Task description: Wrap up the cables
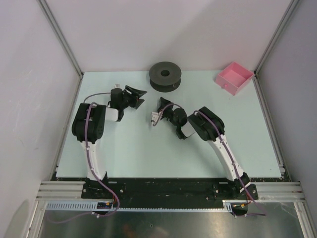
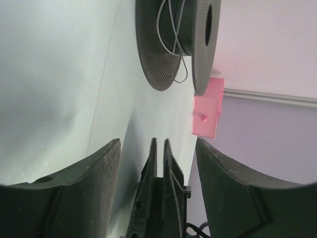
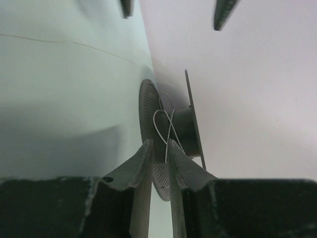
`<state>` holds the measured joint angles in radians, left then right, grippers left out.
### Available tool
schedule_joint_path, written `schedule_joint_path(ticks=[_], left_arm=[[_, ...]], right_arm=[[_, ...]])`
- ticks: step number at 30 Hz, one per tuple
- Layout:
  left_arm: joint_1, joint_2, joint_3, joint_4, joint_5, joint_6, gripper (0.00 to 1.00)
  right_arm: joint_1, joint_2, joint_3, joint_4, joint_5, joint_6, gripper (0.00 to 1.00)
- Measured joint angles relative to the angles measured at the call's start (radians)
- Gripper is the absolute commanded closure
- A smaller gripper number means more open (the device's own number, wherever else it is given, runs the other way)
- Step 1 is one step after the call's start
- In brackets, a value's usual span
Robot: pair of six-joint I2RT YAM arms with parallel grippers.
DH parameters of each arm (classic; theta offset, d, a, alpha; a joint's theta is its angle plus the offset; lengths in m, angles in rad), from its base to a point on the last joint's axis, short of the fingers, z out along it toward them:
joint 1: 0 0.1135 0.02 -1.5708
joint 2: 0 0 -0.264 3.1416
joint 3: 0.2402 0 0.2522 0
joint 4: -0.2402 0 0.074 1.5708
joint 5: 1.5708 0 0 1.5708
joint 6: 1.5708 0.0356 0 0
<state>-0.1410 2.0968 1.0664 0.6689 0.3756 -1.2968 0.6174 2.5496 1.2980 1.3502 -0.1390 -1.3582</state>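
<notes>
The cable is a thin whitish wire [image 3: 166,130] looped in crossing turns round the hub of a dark grey spool [image 1: 165,76] lying flat at the back of the table. In the left wrist view its loops [image 2: 171,34] hang loose off the spool [image 2: 158,54]. My left gripper [image 1: 140,96] [image 2: 158,141] is wide open and empty, left of the spool's front. My right gripper [image 1: 161,103] [image 3: 159,143] points at the spool [image 3: 148,114], jaws a narrow slit apart, gripping nothing. The wire's free end shows just beyond that slit. The right gripper's fingers [image 2: 166,168] show between the left jaws.
A pink open box [image 1: 234,78] [image 2: 207,111] stands at the back right corner. White walls and metal rails close in the pale green table [image 1: 148,158]. A hair-thin line [image 3: 74,43] crosses the table; what it is I cannot tell. The left gripper's fingertips [image 3: 224,12] show at the top of the right wrist view.
</notes>
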Motion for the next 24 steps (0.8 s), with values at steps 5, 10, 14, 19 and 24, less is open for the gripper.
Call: schedule_joint_path(ticks=[5, 10, 14, 19, 24], left_arm=[[0.005, -0.129, -0.046, -0.085, 0.015, 0.126, 0.31], [0.006, -0.298, -0.040, -0.275, 0.049, 0.350, 0.11], [-0.004, -0.389, 0.061, -0.537, 0.056, 0.607, 0.01], [-0.014, -0.446, 0.280, -0.848, 0.046, 0.935, 0.01], [-0.018, -0.450, 0.537, -1.100, 0.035, 1.220, 0.01]], right_arm=[[0.039, -0.096, -0.163, 0.001, 0.029, 0.043, 0.60], [0.061, -0.284, -0.328, -0.051, 0.064, 0.183, 0.37], [0.064, -0.508, -0.402, -0.108, 0.117, 0.311, 0.18], [0.051, -0.868, -0.418, -0.285, 0.202, 0.528, 0.01], [-0.033, -1.183, -0.418, -0.582, 0.213, 0.777, 0.01]])
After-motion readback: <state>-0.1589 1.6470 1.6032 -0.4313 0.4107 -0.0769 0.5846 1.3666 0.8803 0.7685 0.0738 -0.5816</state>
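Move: The black spool with the cable wound on it stands about 16 cm ahead of my right hand and 1 cm to its right, its middle some 2 cm lower. From my left hand that spool is about 16 cm ahead, 9 cm to the right and 3 cm lower. The pink bin is some 32 cm right of the spool and about level with it in reach. My left gripper is roughly 8 cm left of my right hand, level with it in reach. I clear both hands away from the cable-wound spool. My right hand first draws back low, then climbs steeply about 28 cm and swings right, rolling left side up as its nearly shut fingers spread fully. My left hand rises about 20 cm, easing back a little, rolling left side up and turning clockwise while its half-open fingers finish opening; both end empty. ##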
